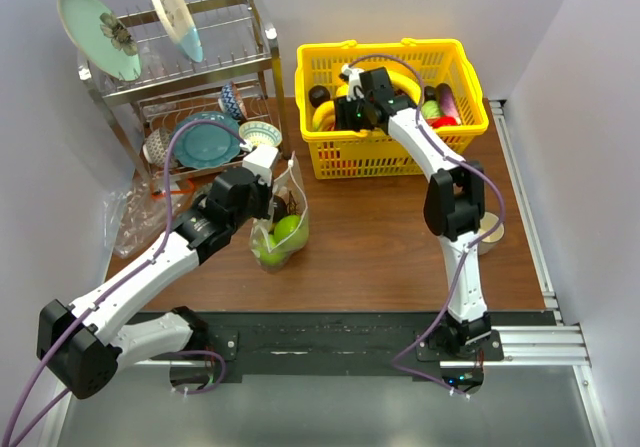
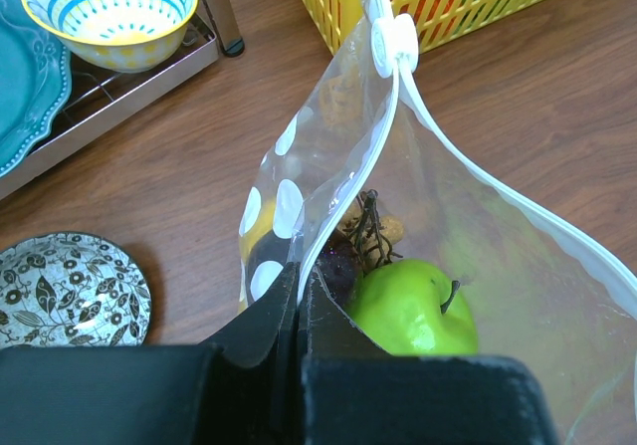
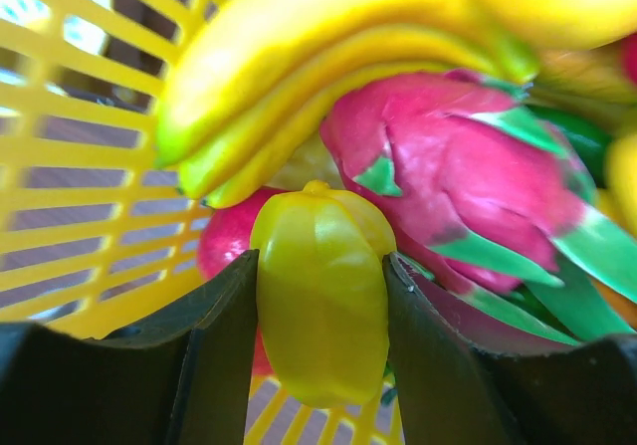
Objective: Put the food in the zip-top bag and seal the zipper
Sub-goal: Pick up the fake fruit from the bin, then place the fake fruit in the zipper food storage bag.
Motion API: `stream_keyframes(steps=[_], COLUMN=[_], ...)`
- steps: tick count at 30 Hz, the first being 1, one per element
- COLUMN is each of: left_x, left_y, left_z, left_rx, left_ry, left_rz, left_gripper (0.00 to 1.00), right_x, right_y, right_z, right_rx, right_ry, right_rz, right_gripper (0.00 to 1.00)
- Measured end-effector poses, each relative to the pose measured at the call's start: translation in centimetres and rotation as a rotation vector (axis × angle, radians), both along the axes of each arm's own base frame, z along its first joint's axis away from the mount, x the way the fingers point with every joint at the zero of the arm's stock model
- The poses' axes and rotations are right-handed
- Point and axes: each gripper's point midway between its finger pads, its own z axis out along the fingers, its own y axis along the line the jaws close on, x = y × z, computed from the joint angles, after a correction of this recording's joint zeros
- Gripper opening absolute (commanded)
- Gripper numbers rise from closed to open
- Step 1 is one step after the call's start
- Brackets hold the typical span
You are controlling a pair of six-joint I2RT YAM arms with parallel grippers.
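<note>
The zip-top bag stands open on the brown table; it is clear with white dots, and its zipper is a white strip with a slider. Inside lie two green apples, one of them also in the left wrist view, and the tan-brown cluster. My left gripper is shut on the bag's mouth edge and also shows in the top view. My right gripper is inside the yellow basket, shut on a yellow ridged fruit. A red round fruit lies behind it.
Yellow bananas and a pink dragon fruit crowd the basket; a dark eggplant lies at its right. A dish rack with plates and a bowl stands far left. A patterned saucer lies beside the bag.
</note>
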Motion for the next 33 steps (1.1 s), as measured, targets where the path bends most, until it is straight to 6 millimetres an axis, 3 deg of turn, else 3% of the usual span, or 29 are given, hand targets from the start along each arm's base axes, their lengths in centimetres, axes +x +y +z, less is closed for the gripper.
stream_keyframes(steps=[4, 10, 12, 16, 20, 29, 33], left_x=[0.0, 0.0, 0.0, 0.0, 0.0, 0.0, -0.1], left_y=[0.0, 0.0, 0.0, 0.0, 0.0, 0.0, 0.0], left_z=[0.0, 0.0, 0.0, -0.1, -0.1, -0.2, -0.3], left_rx=[0.0, 0.0, 0.001, 0.001, 0.001, 0.004, 0.009], left_ry=[0.0, 0.001, 0.001, 0.002, 0.002, 0.004, 0.016], left_rz=[0.0, 0.0, 0.0, 0.0, 0.0, 0.001, -0.002], left_gripper=[0.0, 0.0, 0.0, 0.0, 0.0, 0.0, 0.0], right_x=[0.4, 0.5, -0.1, -1.8, -5.2, -16.3, -22.5], right_y=[-1.0, -3.4, -3.7, -3.6, -2.0, 2.4, 7.4], right_z=[5.0, 17.3, 21.0, 25.9, 27.1, 23.2, 22.7], right_rx=[0.036, 0.151, 0.195, 0.275, 0.375, 0.686, 0.76], right_ry=[-0.084, -0.343, -0.419, -0.509, -0.489, -0.258, -0.191], right_rz=[-0.069, -0.192, -0.205, -0.171, -0.056, 0.194, 0.366], right_gripper=[0.3, 0.3, 0.3, 0.29, 0.29, 0.31, 0.32])
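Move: My right hand already has the yellow fruit gripped, low in the yellow bin. The open zip-top bag, where it is to go, has its middle about 19 cm back, 14 cm to the left and 5 cm below that hand. The bananas lie some 4 cm ahead and 5 cm left, the pink dragon fruit about 5 cm ahead and 1 cm right, both about 4 cm lower. From my left hand the bag is about 5 cm ahead, 4 cm right and 9 cm down. Keeping the yellow fruit between my right fingers, I lift it steeply up out of the bin by about 27 cm, then swing back some 23 cm and, late on, left towards the space above the bag, sinking a little. As I do, my wrist rolls and turns counter-clockwise, so the fingers go from slanting down to pointing level and left. My left hand stays put, still pinching the bag's edge. ##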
